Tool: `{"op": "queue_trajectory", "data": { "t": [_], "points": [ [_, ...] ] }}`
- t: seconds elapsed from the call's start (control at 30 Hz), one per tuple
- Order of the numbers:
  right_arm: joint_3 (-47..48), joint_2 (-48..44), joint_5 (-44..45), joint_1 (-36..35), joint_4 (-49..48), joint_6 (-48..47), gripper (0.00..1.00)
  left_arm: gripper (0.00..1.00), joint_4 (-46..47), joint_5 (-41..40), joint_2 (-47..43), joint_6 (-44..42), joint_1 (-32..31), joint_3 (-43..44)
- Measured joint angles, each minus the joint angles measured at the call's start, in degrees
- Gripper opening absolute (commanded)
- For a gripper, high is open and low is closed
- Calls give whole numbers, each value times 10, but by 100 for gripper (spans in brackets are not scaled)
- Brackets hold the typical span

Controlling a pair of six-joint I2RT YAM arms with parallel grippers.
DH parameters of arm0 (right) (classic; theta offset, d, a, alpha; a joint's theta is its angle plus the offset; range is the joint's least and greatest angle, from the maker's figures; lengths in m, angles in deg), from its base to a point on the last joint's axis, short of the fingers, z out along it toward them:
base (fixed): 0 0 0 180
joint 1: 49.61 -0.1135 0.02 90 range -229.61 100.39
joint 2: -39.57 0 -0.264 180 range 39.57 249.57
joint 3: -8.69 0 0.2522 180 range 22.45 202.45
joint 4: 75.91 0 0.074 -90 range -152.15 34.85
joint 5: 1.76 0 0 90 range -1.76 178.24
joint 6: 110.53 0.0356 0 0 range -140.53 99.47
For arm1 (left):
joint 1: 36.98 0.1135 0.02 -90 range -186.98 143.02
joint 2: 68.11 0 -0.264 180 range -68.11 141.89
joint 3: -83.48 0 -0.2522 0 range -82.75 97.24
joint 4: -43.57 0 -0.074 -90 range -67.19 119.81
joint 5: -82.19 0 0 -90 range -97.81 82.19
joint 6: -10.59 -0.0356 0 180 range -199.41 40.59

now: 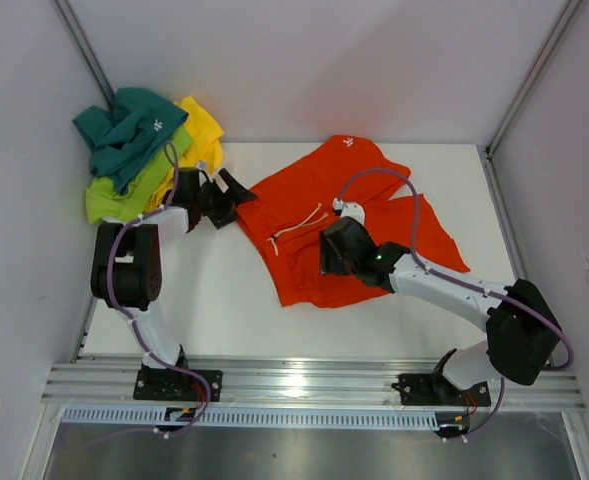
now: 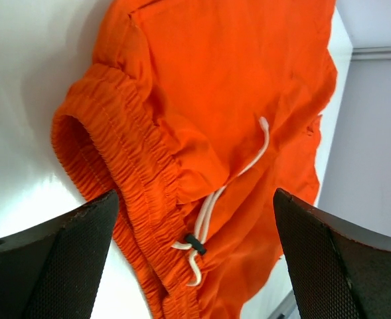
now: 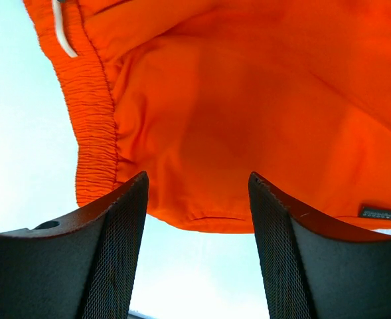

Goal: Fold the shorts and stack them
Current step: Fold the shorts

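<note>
The orange shorts point(image 1: 359, 200) lie spread in the middle of the white table, white drawstring point(image 1: 299, 225) up. My left gripper point(image 1: 229, 197) stands open at the left end of their waistband. The left wrist view shows the gathered waistband point(image 2: 135, 186) and the drawstring point(image 2: 248, 166) between its wide-apart fingers point(image 2: 62, 266), with nothing gripped. My right gripper point(image 1: 327, 255) hovers over the near part of the orange shorts. It is open, and a folded orange edge point(image 3: 202, 216) lies just past its fingertips point(image 3: 115, 239). Teal point(image 1: 129, 125), lime green point(image 1: 124, 190) and yellow shorts point(image 1: 202, 130) sit heaped at the back left.
Grey walls close in the table on the left, back and right, and the heap sits in the back-left corner. A metal rail point(image 1: 314, 380) runs along the near edge with both arm bases bolted to it. Bare white table point(image 1: 214, 310) shows in front of the orange shorts.
</note>
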Motion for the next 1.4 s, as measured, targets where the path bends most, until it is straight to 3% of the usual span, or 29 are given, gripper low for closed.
{"op": "queue_trajectory", "data": {
  "t": [0.33, 0.47, 0.87, 1.03, 1.23, 1.4],
  "points": [
    [-23, -11, -12, 17, -3, -5, 64, 99, 26, 66, -2, 52, -2, -40],
    [-23, -17, -15, 23, -4, -9, 64, 99, -10, 64, -8, 38, -8, -54],
    [-40, -33, -42, 79, -5, -12, 63, 99, -108, -16, -196, -15, -61, -127],
    [-90, -74, -101, 185, -13, 9, 65, 99, -143, -103, -323, -30, -145, -188],
    [-167, -188, -166, 360, -6, 58, 64, 99, -184, -252, -466, -68, -302, -243],
    [-205, -254, -195, 480, 6, 97, 62, 99, -211, -332, -495, -91, -379, -249]
  ]
}}
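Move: The left hand, open just above the waistband's far end (about 3 cm ahead), has the waistband's near end some 21 cm back and 10 cm to its right; the drawstring knot lies 7 cm back and 7 cm right. The right hand hovers some 7 cm over the shorts: the near corner of the leg hem is about 30 cm to its right and 2 cm ahead, the black tag 14 cm right and 2 cm back, the waistband's near end 9 cm left and 5 cm back. Back some 22 cm and about 8 cm right, the left hand dips slightly, then climbs clear on its way from the waistband's far end to its near end, wide open, rolling left side up and turning a little clockwise. The right hand idles along, then sweeps about 22 cm right over the leg towards its hem corner, half-open, turning some 40 degrees clockwise, left side rising. ##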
